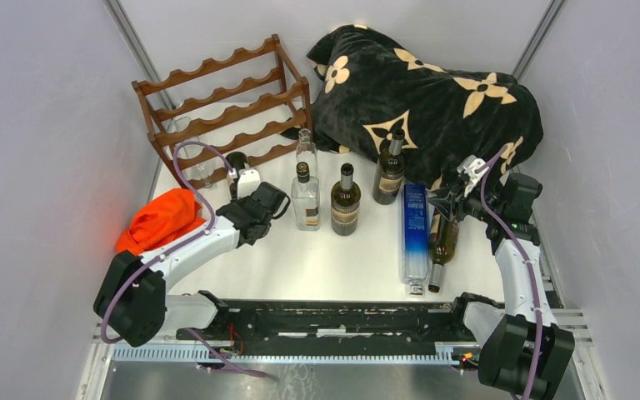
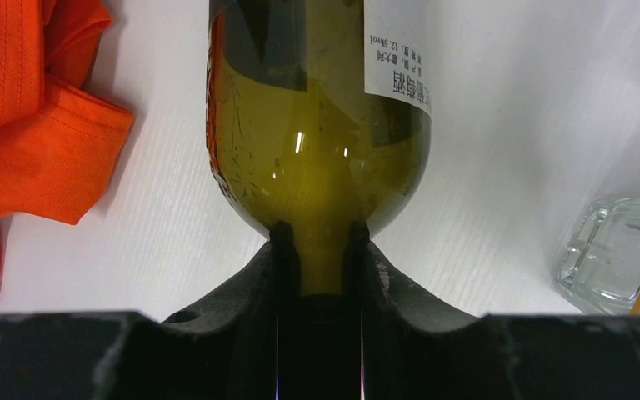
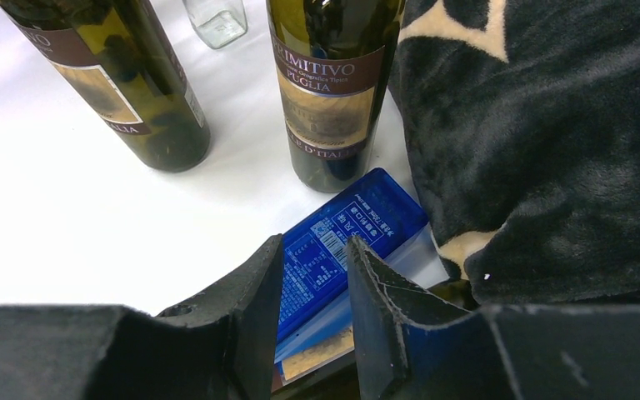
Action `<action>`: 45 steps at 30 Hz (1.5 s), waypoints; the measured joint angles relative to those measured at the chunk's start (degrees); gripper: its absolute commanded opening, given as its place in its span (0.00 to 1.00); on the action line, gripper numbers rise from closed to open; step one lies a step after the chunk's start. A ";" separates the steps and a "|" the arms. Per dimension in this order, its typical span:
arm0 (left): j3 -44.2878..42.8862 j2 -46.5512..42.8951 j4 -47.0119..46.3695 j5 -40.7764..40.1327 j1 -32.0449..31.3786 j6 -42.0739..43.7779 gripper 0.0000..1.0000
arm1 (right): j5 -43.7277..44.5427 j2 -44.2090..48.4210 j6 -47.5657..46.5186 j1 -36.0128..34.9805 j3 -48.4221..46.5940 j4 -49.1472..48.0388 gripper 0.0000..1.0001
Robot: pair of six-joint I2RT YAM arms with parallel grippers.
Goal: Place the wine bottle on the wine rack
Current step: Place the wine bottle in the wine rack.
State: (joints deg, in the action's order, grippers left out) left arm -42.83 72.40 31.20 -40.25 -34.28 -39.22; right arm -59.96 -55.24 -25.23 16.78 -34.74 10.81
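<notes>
The wine bottle is olive-green glass with a white label. My left gripper is shut on its neck. In the top view the bottle points from the left gripper toward the wine rack, a dark reddish-brown wooden frame with wavy rails at the back left. No bottles show on its rails. My right gripper hovers at the right over lying bottles. Its jaws stand apart with nothing gripped, and a blue-labelled bottle shows through the gap.
An orange cloth lies left of the left arm. A black blanket with beige flowers fills the back right. Several bottles stand mid-table, among them a clear one and a dark one. A blue bottle and a brown bottle lie at the right.
</notes>
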 measured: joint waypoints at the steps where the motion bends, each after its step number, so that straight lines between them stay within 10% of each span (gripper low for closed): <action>1: -0.24 0.15 0.02 0.00 0.09 0.02 0.02 | 0.00 0.00 -0.11 0.00 0.00 0.02 0.40; 45: -5.33 13.00 -6.71 -7.67 4.72 3.17 0.02 | 0.00 0.00 -1.20 0.00 0.00 0.76 0.40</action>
State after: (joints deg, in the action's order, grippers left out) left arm -48.16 85.41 24.49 -47.92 -29.56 -36.05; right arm -59.96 -55.24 -26.44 16.78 -34.74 11.57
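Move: The wine bottle, held by its neck with its base pointing out at the wine rack, is headed for a slot on the bottom rail about 11 cm ahead of the left hand, 5 cm to its left and 5 cm lower. From that hand, the empty bottle in the rack lies some 15 cm ahead and 14 cm left, the orange cloth 1 cm ahead and 23 cm left, and the square clear bottle 1 cm ahead and 16 cm right. From the right hand the slot is about 10 cm ahead, 52 cm left and 14 cm lower. The wine bottle goes base first into the rack's lowest opening, the left hand carrying it about 4.5 cm forward and 2 cm left beside the empty bottle. The hand lifts roughly 1 cm at first, then sinks about 2 cm as it feeds forward, rolling its left side up and turning slightly counter-clockwise, under 10 degrees each. The fingers keep their grip on the neck. ##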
